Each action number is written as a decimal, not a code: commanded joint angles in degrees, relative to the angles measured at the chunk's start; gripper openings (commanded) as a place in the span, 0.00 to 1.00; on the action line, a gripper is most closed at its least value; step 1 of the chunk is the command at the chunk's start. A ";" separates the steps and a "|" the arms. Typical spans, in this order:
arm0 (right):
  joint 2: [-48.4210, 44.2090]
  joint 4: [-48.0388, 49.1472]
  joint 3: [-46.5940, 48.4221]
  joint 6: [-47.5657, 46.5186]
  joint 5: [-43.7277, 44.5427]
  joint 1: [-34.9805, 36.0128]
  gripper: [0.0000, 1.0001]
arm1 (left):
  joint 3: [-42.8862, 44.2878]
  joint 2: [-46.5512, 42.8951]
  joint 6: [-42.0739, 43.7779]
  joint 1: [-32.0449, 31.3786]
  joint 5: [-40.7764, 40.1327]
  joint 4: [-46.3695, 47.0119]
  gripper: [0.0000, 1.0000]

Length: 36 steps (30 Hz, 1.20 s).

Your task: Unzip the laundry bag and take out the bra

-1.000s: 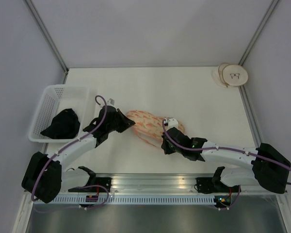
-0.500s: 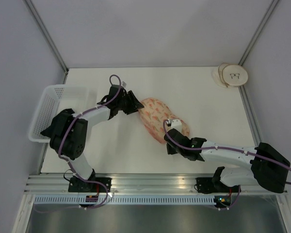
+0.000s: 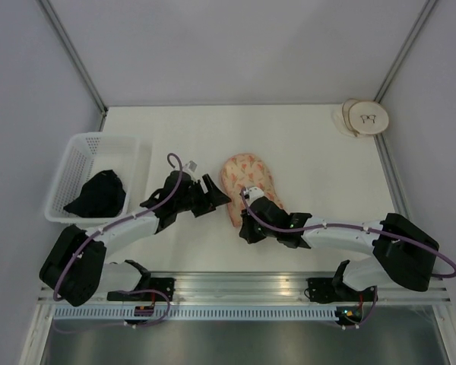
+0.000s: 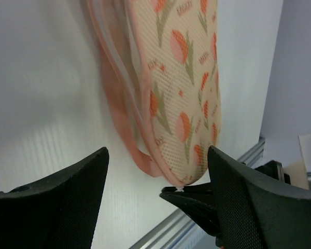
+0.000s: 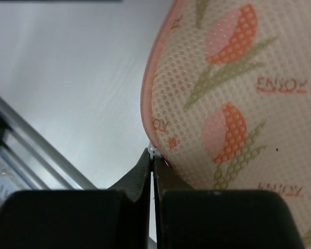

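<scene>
The laundry bag (image 3: 247, 176) is a peach-pink mesh pouch with orange tulip prints, lying in the middle of the table with its long side pointing away from the arms. My right gripper (image 3: 247, 217) sits at its near end. In the right wrist view that gripper (image 5: 154, 155) is shut on the small white zip pull (image 5: 154, 151) at the bag's pink trim (image 5: 145, 98). My left gripper (image 3: 216, 196) is open just left of the bag and touches nothing. The left wrist view shows the bag (image 4: 184, 88) ahead of the spread fingers (image 4: 57, 202). The bra is hidden.
A white lattice basket (image 3: 72, 156) holding a black cloth (image 3: 99, 194) stands at the left edge. A round white object (image 3: 365, 118) lies at the back right corner. The metal rail (image 3: 235, 287) runs along the near edge, close behind both grippers.
My left gripper has opened, let go of the bag's end and drawn back toward the near side. The bag has swung from lying crosswise to pointing away. The right gripper shifted left, still shut.
</scene>
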 commanded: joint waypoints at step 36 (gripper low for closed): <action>0.07 -16.38 -0.99 7.08 22.39 -2.03 0.00 | 14.52 13.53 12.24 1.25 6.98 -3.58 0.02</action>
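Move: The stretch of the laundry bag's near-left edge that the open left hand goes for lies about 4 cm back, 5 cm to its right and 3 cm below. The zip pull, already pinched by the right hand, is some 9 cm back, 7 cm to the right and 3 cm lower; the middle of the bag's body lies 4 cm ahead, 8 cm right and about 6 cm lower. From the right hand that stretch of edge is roughly 5 cm ahead, 2 cm left and 1 cm higher. The left hand comes back and to the right some 6 cm, sinks about 3 cm and shuts its open fingers on the bag's edge near the zip pull, then keeps hold and draws it forward about 5 cm, a little left and up. The right hand keeps its pinch on the zip pull throughout, first carrying it left 4–5 cm and up 3 cm with a slight roll, then swinging back right by about 10 cm and down past its start, rolling and turning clockwise some 20 degrees, away from the left hand's grip. ##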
